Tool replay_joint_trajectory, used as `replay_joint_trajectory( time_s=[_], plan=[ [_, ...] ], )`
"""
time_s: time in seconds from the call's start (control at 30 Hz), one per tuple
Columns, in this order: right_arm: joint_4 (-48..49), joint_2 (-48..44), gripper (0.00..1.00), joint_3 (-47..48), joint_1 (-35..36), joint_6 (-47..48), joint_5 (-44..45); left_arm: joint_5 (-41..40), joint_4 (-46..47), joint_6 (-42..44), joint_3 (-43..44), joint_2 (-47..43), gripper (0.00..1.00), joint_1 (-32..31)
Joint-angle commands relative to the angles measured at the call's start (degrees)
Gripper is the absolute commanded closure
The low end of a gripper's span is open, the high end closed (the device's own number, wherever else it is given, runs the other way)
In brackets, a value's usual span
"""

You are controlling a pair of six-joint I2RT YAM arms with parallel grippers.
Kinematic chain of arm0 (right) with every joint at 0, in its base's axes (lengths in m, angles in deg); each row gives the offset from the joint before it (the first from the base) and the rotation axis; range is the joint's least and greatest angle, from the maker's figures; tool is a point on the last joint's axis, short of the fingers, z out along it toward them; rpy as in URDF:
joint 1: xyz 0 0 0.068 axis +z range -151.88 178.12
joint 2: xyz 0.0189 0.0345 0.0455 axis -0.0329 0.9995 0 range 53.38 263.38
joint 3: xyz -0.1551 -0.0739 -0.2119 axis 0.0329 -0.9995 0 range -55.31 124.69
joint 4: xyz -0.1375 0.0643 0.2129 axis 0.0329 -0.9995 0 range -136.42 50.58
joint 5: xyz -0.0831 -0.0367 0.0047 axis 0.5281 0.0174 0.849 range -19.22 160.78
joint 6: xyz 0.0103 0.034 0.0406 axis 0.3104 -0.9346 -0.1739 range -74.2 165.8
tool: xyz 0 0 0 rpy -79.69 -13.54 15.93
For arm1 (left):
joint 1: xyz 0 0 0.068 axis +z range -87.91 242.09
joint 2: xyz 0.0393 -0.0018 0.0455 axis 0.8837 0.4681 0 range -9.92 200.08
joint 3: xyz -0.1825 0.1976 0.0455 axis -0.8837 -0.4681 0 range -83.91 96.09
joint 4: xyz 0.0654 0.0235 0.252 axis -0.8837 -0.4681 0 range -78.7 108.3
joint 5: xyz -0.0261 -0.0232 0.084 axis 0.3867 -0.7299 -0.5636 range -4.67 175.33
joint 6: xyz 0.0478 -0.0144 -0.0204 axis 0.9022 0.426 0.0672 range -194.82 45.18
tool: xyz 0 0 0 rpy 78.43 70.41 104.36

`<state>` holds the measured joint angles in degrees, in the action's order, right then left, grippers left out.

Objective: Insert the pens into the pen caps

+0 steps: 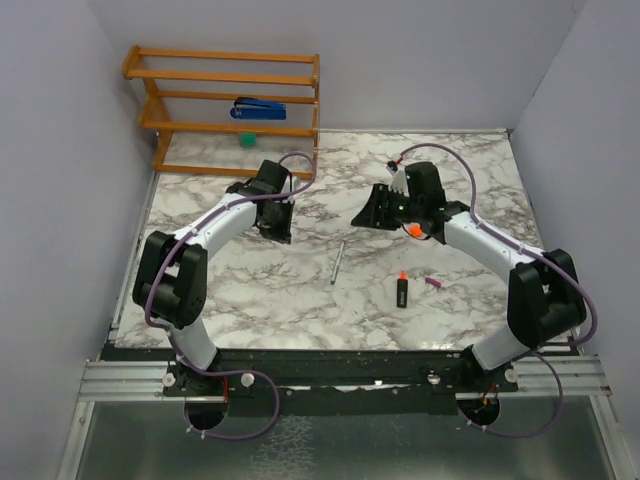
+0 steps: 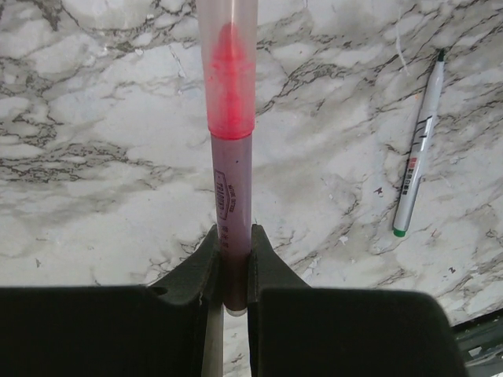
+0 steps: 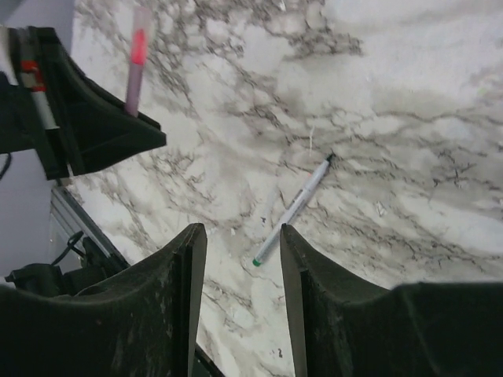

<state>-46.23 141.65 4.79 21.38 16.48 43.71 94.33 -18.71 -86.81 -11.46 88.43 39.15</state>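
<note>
My left gripper (image 2: 233,236) is shut on the lower barrel of the slim pink pen (image 2: 233,188), which points away from the wrist above the table. A pale pink translucent cap (image 2: 229,63) sits over its red tip. My right gripper (image 3: 240,232) stands open with nothing between its fingers, facing the left gripper (image 3: 86,118) across a short gap. The silver-grey pen (image 1: 338,262) lies on the marble between the arms. The black marker (image 1: 401,290) with an orange tip lies nearer the right arm, a magenta cap (image 1: 432,283) beside it. An orange cap (image 1: 412,231) shows by the right wrist.
A wooden rack (image 1: 230,95) stands at the back left, with a blue stapler (image 1: 258,108) on a shelf and a small green ball (image 1: 247,140) below. Grey walls close in both sides. The marble table (image 1: 300,310) ends at a metal rail near the arm bases.
</note>
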Motion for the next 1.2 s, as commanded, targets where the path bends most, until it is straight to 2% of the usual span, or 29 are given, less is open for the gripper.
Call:
replay_joint_trajectory(
  time_s=[0.0,0.17,0.47,0.73,0.93,1.07,1.17],
  plan=[
    [-7.7,3.6,0.53,1.4,1.7,-1.8,1.5,0.7,-5.6,-0.8,-1.0,1.3,0.99,0.0],
    [-8.9,5.2,0.54,2.2,3.7,-2.7,2.2,1.3,-5.7,-1.3,-4.7,1.6,1.0,0.0],
    [-9.8,9.1,0.54,4.7,4.3,-3.1,1.6,-3.5,-5.4,-2.4,-5.3,3.0,1.0,0.0],
    [-9.6,11.5,0.54,5.7,4.9,-3.8,1.1,-5.0,-4.1,-2.2,-5.6,4.4,0.91,0.0],
    [-9.7,12.6,0.54,6.6,5.0,-3.8,0.8,-5.4,-3.3,-2.6,-5.7,5.1,0.75,0.0],
    [-11.8,14.0,0.54,8.2,5.1,-3.8,2.2,-6.2,-3.3,-2.6,-5.9,4.7,0.57,0.0],
    [-15.3,16.2,0.54,10.3,5.3,-4.5,4.7,-6.7,-3.0,-2.3,-6.0,4.1,0.52,0.0]
  ],
)
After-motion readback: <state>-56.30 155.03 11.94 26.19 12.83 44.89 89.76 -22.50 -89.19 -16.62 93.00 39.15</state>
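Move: The left hand still grips the red-capped pen by its lower end; the bare patch of table it is bound for lies about 4 cm back, 3 cm to its left and 7 cm below, while the white pen lies roughly 13 cm to its right and 4 cm back. From the open right hand the white pen is about 3 cm back, 5 cm left and 14 cm below; the black bottle lies some 10 cm back and 10 cm right, the orange piece 5 cm ahead and 13 cm right. The left hand carries the red-capped pen back and down, bearing left, about 6 cm down in all, tipping its fingers nearly straight down; it slows over the table and opens its fingers to let go of the pen. Meanwhile the right hand, fingers staying open, sinks about 7 cm towards the white pen, drawing back slightly at first and then easing left as its fingertips tilt some 15 degrees further down, and ends still above it without touching. ##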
